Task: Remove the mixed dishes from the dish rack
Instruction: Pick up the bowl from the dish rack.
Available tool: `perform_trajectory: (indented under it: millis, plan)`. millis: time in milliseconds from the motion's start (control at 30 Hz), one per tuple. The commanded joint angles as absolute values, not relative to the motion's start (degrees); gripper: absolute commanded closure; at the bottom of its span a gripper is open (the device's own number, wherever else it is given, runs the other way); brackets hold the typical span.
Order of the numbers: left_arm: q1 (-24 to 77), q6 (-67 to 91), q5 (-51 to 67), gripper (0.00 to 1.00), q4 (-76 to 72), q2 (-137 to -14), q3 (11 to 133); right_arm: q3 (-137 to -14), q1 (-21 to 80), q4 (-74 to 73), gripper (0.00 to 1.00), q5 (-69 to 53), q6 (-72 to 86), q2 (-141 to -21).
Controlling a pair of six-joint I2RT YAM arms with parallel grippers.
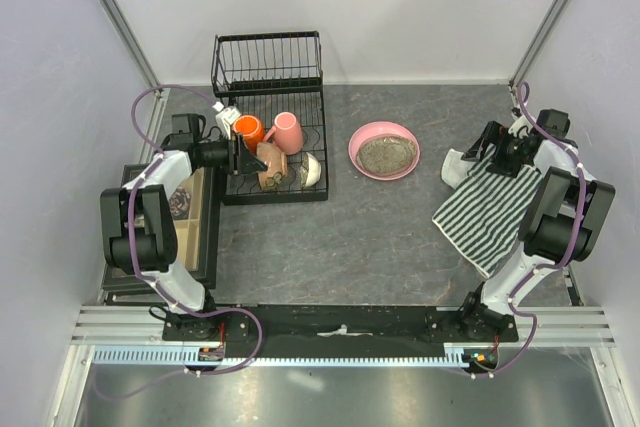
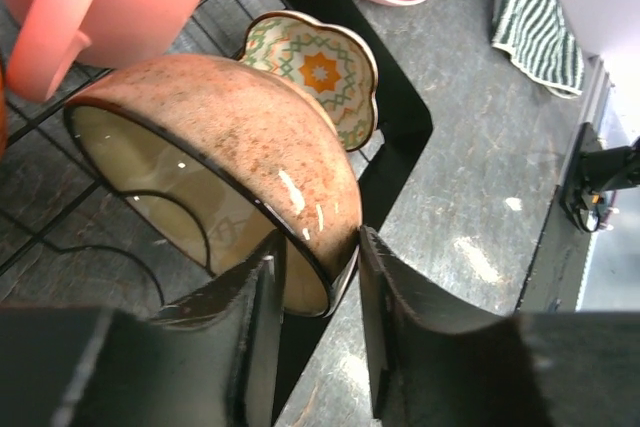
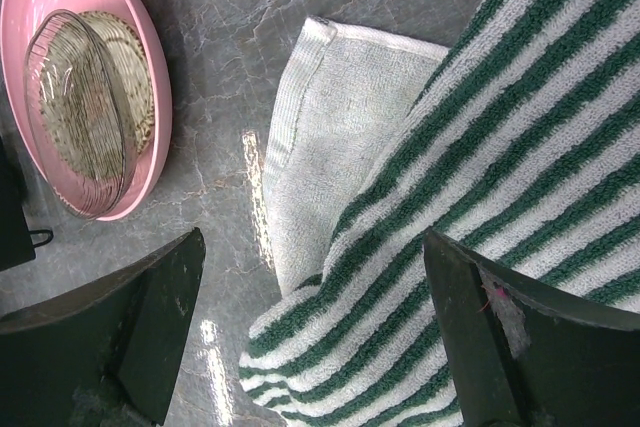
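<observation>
The black wire dish rack (image 1: pixel 268 67) stands at the back left. On its base are an orange mug (image 1: pixel 250 130), a pink mug (image 1: pixel 288 132), a tan-brown bowl (image 1: pixel 270 167) on its edge and a small white patterned bowl (image 1: pixel 313 169). My left gripper (image 1: pixel 240 157) straddles the tan-brown bowl's (image 2: pixel 220 137) rim, one finger inside and one outside, closing on it (image 2: pixel 318 282). The patterned bowl (image 2: pixel 320 72) leans to the right of it. The wide pink dish (image 1: pixel 383 150) lies on the table, right of the rack. My right gripper (image 3: pixel 315 317) is open and empty over the striped cloth.
The green-striped cloth (image 1: pixel 490 209) lies at the right, under the right arm, and shows in the right wrist view (image 3: pixel 450 197). A black-framed box of trinkets (image 1: pixel 190 217) sits left of the rack. Walls close the cell on three sides.
</observation>
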State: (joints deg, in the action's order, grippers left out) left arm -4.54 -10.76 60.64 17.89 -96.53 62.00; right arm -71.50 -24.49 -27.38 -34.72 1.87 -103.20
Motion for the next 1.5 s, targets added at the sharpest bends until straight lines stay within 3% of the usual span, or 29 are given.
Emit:
perform_trajectory:
  millis: [0, 433, 1100, 1467]
  plan:
    - [-4.92, -9.14, 64.25, 0.62, 14.85, -97.47, 63.9, -73.92, -24.43, -27.24, 0.02, -35.86, 0.79, -103.8]
    - [-5.36, -7.56, 67.85, 0.98, 14.33, -98.96, 64.25, -74.27, -24.43, -27.6, 0.02, -35.95, 0.44, -104.33]
    - [-7.29, -5.45, 82.61, 0.98, 14.41, -100.37, 66.71, -74.27, -24.52, -27.86, 0.02, -36.3, 0.44, -104.77]
    - [-7.29, -0.53, 81.74, 0.98, 10.47, -97.39, 66.71, -74.35, -24.52, -27.95, 0.02, -36.47, 0.44, -105.12]
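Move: The left hand is at the near, lower edge of the tilted bowl in the rack, whose middle lies about 3 cm ahead, 4 cm to the right and 2 cm lower. The pink mug stands some 9 cm ahead and 6 cm right, the orange mug 9 cm ahead and 3 cm left, the small bowl level ahead and 12 cm right; all sit slightly lower. From the idle right hand, the bowl is about 48 cm left and 4 cm back. Easing back about 1 cm and slightly to the right, the left hand closes its half-open fingers almost fully across the bowl's near rim, one pad inside and one outside. It then stays put with the rim pinched while the wrist sinks and the hand tilts some 15 degrees, swinging its fingers towards level. ##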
